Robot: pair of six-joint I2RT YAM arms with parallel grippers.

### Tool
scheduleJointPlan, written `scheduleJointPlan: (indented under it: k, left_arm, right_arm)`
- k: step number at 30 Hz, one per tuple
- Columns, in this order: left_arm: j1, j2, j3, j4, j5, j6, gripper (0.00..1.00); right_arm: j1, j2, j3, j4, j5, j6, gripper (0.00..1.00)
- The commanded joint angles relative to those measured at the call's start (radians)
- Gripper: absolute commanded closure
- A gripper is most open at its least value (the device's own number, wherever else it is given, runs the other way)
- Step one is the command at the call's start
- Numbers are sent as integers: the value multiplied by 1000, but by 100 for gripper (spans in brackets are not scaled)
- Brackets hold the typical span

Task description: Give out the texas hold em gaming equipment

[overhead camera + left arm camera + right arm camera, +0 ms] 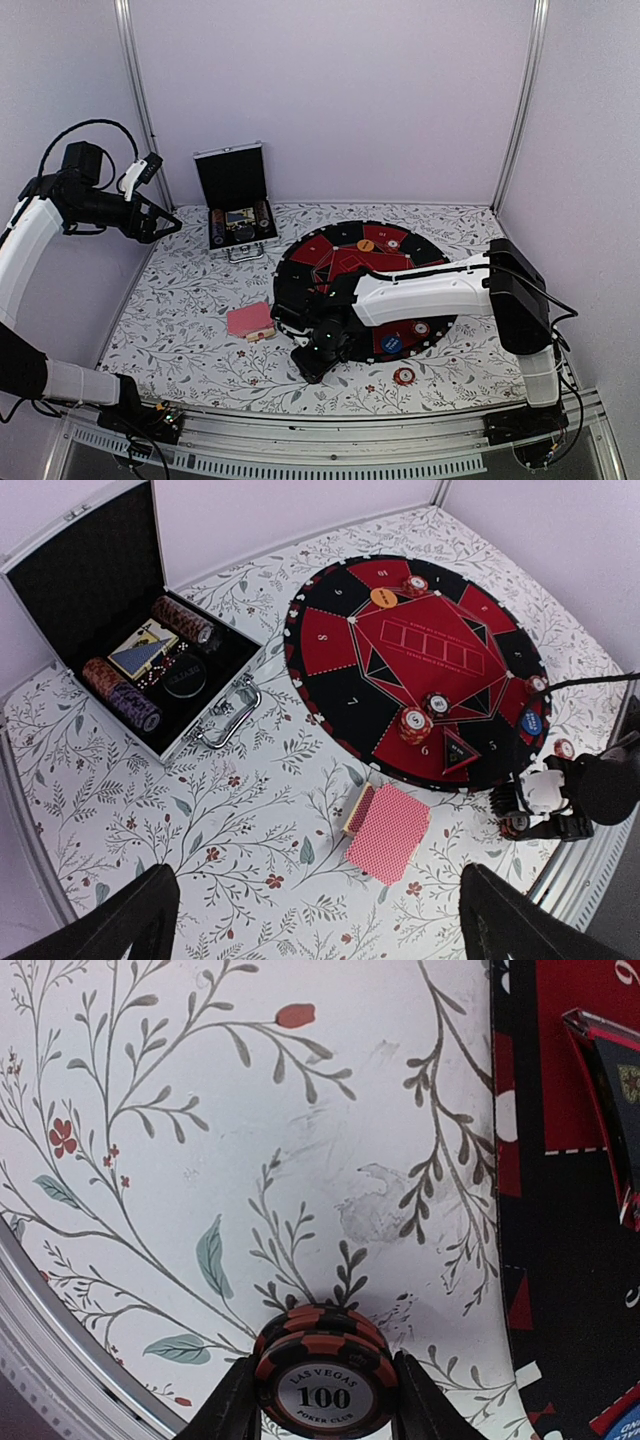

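Note:
In the right wrist view, two stacked orange-red and black poker chips (325, 1380) marked "100" sit between my right gripper's (325, 1405) fingers, which press on both sides of the stack. From above, the right gripper (318, 352) is low over the floral cloth, just off the mat's near-left edge. The pink-red-backed card deck (250, 320) (388, 830) lies on the cloth to its left. More chips (415, 723) rest on the mat, and one chip (403, 376) lies near the front edge. My left gripper (325, 930) hangs high at the far left, open and empty.
The round black-and-red mat (340, 262) (330, 640) fills the table's middle-right. An open silver-edged case (237, 205) (90, 580) holding chip rolls stands at the back left. A blue disc (391, 343) and an orange disc (366, 244) lie on the mat. A metal rail runs along the front edge.

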Motion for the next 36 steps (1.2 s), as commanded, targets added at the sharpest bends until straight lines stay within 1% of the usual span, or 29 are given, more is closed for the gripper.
scheduleJointPlan:
  k: [1,9,12,16,21,27,31,36]
  left_arm:
    - [4,-15,11,-15,5,10,0]
    - [5,-15,11,-15,10,10,0]
    - [5,-16,11,-16,9,10,0]
    - [5,-17,9,-15,11,9,0]
    - [5,-18,7,-15,10,10,0]
    - [6,-21,4,-15,8,15,0]
    - [6,-19,4,-16,7,16,0]
    - [5,-15,12,-22,18,15,0]
  right_arm:
    - [5,-25,38,-23,46,-1,61]
    - [6,-55,64,-52,63,-1,62]
    - [4,-68,68,-59,85,0,64]
    - [-33,-94,75,-80,114,2,65]
    - [-154,-169,25,-61,136,-8,65]
    - [-382,-248,-34,2,149,-41,65]
    - [-515,-235,-15,40,162,-65,65]
    - [-646,-156,62,54,188,-90,65]
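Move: The right hand holds black 100 chips at their pile near the table's front edge. The far-right red chip, where they seem bound, lies about 35 cm ahead and 18 cm to its right, 2 cm lower. At that level, the orange chip is 6 cm left of that red chip, the placed black chip about 18 cm ahead and 4 cm right of the hand, the blue chip 6 cm ahead and 16 cm right. From the left hand, the red chip is roughly 21 cm ahead, 45 cm right and 29 cm below. Up and slightly forward at first, the right hand eases the pinched black chips clear of their pile, then sweeps quickly forward and to the right across the round board towards the far-right red chip, still climbing. It goes some 24 cm forward, 18 cm right and 10 cm up, while the wrist turns clockwise and the fingers keep their hold. ##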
